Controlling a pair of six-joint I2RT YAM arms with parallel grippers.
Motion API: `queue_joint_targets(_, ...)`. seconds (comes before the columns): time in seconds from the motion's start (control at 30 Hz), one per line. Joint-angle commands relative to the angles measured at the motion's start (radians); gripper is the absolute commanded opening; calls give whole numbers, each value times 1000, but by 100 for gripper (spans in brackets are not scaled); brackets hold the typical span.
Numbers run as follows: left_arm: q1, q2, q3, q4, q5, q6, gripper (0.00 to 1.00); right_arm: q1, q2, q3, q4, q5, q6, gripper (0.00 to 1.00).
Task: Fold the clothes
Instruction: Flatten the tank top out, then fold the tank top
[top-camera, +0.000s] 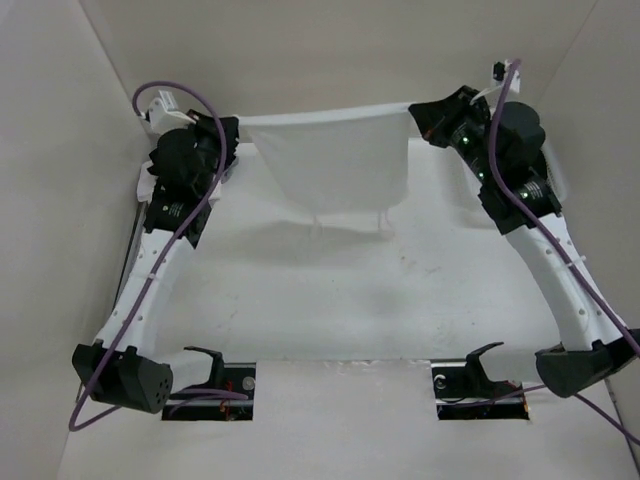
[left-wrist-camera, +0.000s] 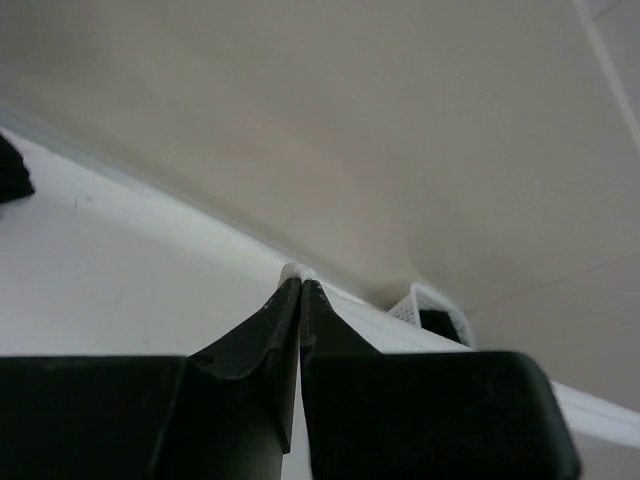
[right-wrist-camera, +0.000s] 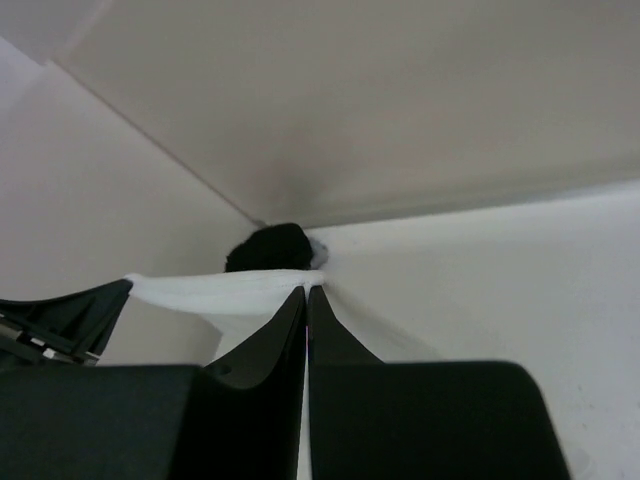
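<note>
The clothes (top-camera: 335, 160), a thin white top, hang stretched in the air between both grippers at the back of the table, with thin straps dangling from the lower edge. My left gripper (top-camera: 238, 135) is shut on the top's left upper corner; in the left wrist view a bit of white fabric (left-wrist-camera: 293, 271) peeks from the left gripper (left-wrist-camera: 301, 283). My right gripper (top-camera: 418, 112) is shut on the right upper corner; in the right wrist view the taut hem (right-wrist-camera: 220, 288) runs left from the right gripper (right-wrist-camera: 307, 291).
White walls close in the table (top-camera: 330, 300) at the back and both sides. A small white basket (left-wrist-camera: 432, 312) shows by the wall in the left wrist view. Two black mounts (top-camera: 215, 375) (top-camera: 480, 375) sit at the near edge.
</note>
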Motion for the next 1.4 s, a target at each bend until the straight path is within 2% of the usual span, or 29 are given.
queue_joint_targets(0.0,21,-51,131,108,50,-5,1,-10,-49,113,24,-64,-35,4)
queue_joint_targets(0.1,9,-85,64,112,41,7,2,-7,-100,4,36,-59,-32,4)
queue_joint_targets(0.23,-8,-150,-135,135,22,-19,2,2,-199,-249,113,-55,9,4)
queue_joint_targets(0.47,-35,-405,-640,131,10,-25,2,146,-367,-819,245,10,93,4)
queue_joint_targets(0.6,-23,-595,-878,-19,33,-39,2,256,-407,-1097,306,54,176,3)
queue_joint_targets(0.73,-45,-822,-970,-264,47,-126,2,425,-518,-1274,280,149,291,3)
queue_joint_targets(0.9,-106,-997,-905,-544,-19,-195,2,676,-753,-1306,47,301,463,3)
queue_joint_targets(1.03,-124,-959,-851,-534,-74,-197,2,749,-783,-1211,-68,384,459,5)
queue_joint_targets(1.17,-123,-768,-834,-310,-85,-162,2,588,-622,-1107,-2,317,304,5)
queue_joint_targets(1.27,-98,-611,-811,-114,-103,-151,2,395,-481,-1053,149,182,193,4)
queue_joint_targets(1.37,-74,-414,-753,60,-111,-140,2,217,-334,-994,261,46,150,4)
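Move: Both hands already hold the tank top by its two hem corners, about 24 cm apart, the body hanging some 15–20 cm below them at its middle. The bare table spot for the top lies about 12 cm back, 11 cm right and 38 cm below the left hand; from the right hand it is roughly 10 cm back, 13 cm left and 44 cm down. The dark clothes pile is about 10 cm ahead and 16 cm left of the left hand, the basket some 14 cm ahead and 33 cm right of the right hand. Up together by a few centimetres first, then both arms whip the hem down and back towards the bases, the left sinking about 35 cm from its peak, the right rather more, while the fingers tip down some 30 degrees. Low over the table they reverse and ease forward, the right about 10 cm and the left about half that, still pinching the corners. ##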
